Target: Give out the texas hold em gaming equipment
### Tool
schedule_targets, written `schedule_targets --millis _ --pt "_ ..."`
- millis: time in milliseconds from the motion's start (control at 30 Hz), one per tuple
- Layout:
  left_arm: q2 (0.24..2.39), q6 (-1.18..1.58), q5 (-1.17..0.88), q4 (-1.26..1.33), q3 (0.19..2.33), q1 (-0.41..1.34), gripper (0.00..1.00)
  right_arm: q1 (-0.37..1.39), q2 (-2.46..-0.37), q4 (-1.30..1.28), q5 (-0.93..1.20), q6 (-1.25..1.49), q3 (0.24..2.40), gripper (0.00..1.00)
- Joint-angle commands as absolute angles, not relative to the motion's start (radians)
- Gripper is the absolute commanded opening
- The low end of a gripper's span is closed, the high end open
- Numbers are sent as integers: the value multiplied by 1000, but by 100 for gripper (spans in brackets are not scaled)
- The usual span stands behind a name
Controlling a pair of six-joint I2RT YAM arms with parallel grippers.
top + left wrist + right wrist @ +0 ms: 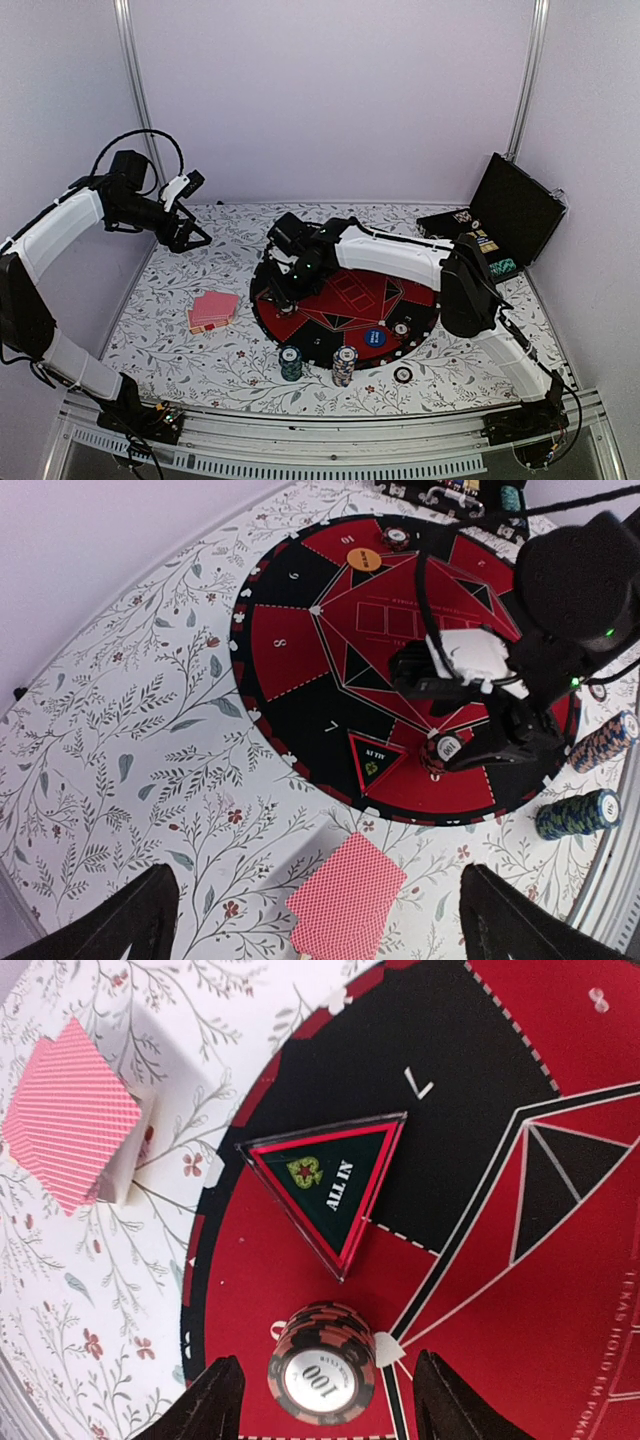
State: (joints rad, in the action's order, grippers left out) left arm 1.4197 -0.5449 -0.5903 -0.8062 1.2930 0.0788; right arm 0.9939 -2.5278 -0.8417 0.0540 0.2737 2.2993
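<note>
A dark red-and-black chip stack (322,1362) marked 100 stands on the red field of the round mat (480,1110). It is between the fingers of my right gripper (325,1405), which is open, with a gap on each side of the stack. In the top view the right gripper (279,291) hangs over the mat's left part. A pile of pink-red-backed cards (212,311) lies on the table left of the mat. My left gripper (187,236) is open and empty, high at the back left. Its wrist view looks down on the cards (347,897).
A triangular ALL IN marker (335,1185) lies just beyond the stack. A green chip stack (291,362) and a blue-orange one (345,366) stand at the mat's near edge. A blue disc (374,338) and an orange disc (364,558) lie on the mat. The open black case (510,215) stands at the back right.
</note>
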Motion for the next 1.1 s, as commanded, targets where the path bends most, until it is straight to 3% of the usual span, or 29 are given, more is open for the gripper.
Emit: schedule_targets --millis 0,100,600,1067 --pt "1409 -535 -592 -816 1318 89 100 980 -2353 -864 7 271 2330 62" --pt "1413 -535 -592 -824 1324 89 100 981 -2274 -894 5 267 2271 63" --pt "1408 -548 -584 -833 1316 89 100 1082 -1770 -946 -44 405 1555 79" --pt "1411 -537 -587 -837 1327 92 100 1153 -1758 -895 47 451 1450 85"
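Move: The right gripper, part open, is just above the 100 chip stack it has set on the mat, about 3 cm below it and 1 cm back. Its next target, the tall 10 chip stack, stands about 18 cm back and 12 cm to the right. The green 50 chip stack is some 17 cm back and 1 cm right, the small blind button 7 cm back and 17 cm right. From the left gripper, the 10 stack lies about 20 cm back, 26 cm right and 19 cm below. Raise the right gripper about 13 cm straight off the set-down 100 stack, then swing it back and right, some 15 cm each way, sinking about 5 cm on the way to hang over the 10 chip stack. Spread the fingers wider as it travels, keeping them pointed down with only a slight tilt, and stop short of gripping. ##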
